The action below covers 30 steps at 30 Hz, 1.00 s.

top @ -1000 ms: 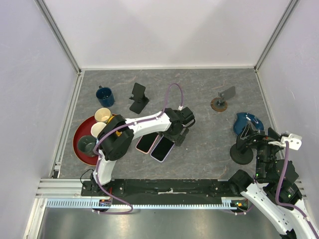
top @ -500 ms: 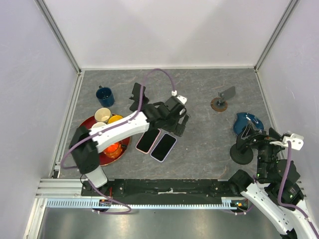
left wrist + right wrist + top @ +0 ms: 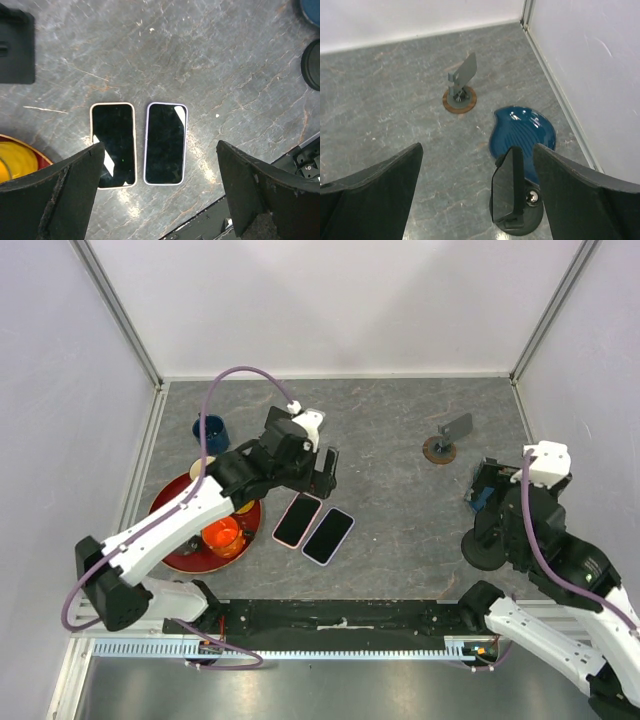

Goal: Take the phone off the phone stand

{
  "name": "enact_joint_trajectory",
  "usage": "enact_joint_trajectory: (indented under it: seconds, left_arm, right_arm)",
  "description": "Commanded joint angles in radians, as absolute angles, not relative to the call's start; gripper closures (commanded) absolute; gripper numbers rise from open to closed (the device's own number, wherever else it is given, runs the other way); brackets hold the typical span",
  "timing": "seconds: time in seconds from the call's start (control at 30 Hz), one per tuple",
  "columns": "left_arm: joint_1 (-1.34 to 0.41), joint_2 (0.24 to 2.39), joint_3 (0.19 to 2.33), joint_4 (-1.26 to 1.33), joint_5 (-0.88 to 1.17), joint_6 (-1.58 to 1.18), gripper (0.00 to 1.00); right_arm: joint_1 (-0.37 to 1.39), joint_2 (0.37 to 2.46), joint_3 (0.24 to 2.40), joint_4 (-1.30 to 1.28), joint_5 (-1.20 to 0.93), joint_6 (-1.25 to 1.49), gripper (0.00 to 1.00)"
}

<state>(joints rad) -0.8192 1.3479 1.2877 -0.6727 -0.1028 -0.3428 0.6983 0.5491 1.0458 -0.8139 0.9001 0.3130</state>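
Two phones lie flat and face up, side by side on the grey table: a pale-cased phone (image 3: 297,520) (image 3: 113,145) and a lilac-cased phone (image 3: 329,535) (image 3: 165,143). My left gripper (image 3: 326,472) (image 3: 160,200) hangs open above them, touching neither. An empty black phone stand (image 3: 15,47) sits behind it, partly hidden by the arm in the top view. My right gripper (image 3: 488,488) (image 3: 477,195) is open over a black round-based stand (image 3: 487,545) (image 3: 512,195), whose plate stands upright well below the fingers, untouched. A small stand on a brown disc (image 3: 445,440) (image 3: 461,85) holds nothing.
A red tray (image 3: 175,550) at the left carries cups, one of them orange (image 3: 222,537). A dark blue mug (image 3: 210,432) stands behind it. A blue shell-shaped dish (image 3: 525,130) lies right behind the black round-based stand, near the right wall.
My left gripper has pulled up and back to the left, away from the phones, and opened fully. My right arm has turned a little, still over the round-based stand.
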Motion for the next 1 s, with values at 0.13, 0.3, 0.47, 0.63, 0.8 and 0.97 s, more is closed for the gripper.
enact_joint_trajectory:
  seconds: [0.13, 0.3, 0.47, 0.63, 0.8, 0.97]
  left_arm:
    - [-0.792, 1.129, 1.152, -0.546, -0.181, -0.206, 0.0]
    - [-0.782, 1.026, 1.051, -0.505, -0.204, -0.184, 0.0]
    - [-0.773, 0.882, 0.959, -0.485, -0.241, -0.172, 0.0]
    - [-0.749, 0.77, 0.891, -0.476, -0.256, -0.158, 0.0]
    - [-0.712, 0.704, 0.865, -0.476, -0.215, -0.158, 0.0]
    - [-0.666, 0.658, 0.836, -0.474, -0.17, -0.156, 0.0]
  right_arm:
    - [0.699, 0.725, 1.219, -1.138, 0.926, 0.494, 0.02]
    - [0.7, 0.816, 1.242, -1.146, 0.937, 0.494, 0.02]
    - [0.648, 0.965, 1.348, -1.144, 0.898, 0.45, 0.02]
    - [0.405, 1.109, 1.468, -1.076, 0.582, 0.299, 0.02]
    - [0.255, 1.193, 1.584, -1.106, 0.517, 0.316, 0.02]
    - [0.186, 1.184, 1.638, -1.235, 0.495, 0.339, 0.02]
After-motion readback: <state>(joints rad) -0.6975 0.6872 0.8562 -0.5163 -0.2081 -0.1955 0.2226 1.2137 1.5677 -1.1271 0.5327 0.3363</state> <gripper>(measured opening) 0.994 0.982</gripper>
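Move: The dark-slabbed round stand lies about 4 cm back and 6 cm right of the right hand, some 24 cm below; the blue dish is about 7 cm ahead and 12 cm right, the emptied wood-based stand roughly 22 cm ahead and 2 cm left. From the left hand the round stand is some 40 cm right and 8 cm back; the lavender phone lies about 5 cm back, 2 cm left, and the pink phone 10 cm left, both 21 cm below. The right hand, open and empty, tips its fingers down by nearly 30 degrees almost in place at first, then travels some 8 cm forward, high above the table, away from the round stand, towards the wood-based stand, until it is about level with the blue dish. Meanwhile the empty left hand, also wide open, draws about 12 cm left from the lavender phone, passing high over the pink one towards the mug tray, ending about 4 cm higher and slightly back as its fingers tilt up some 20 degrees. ##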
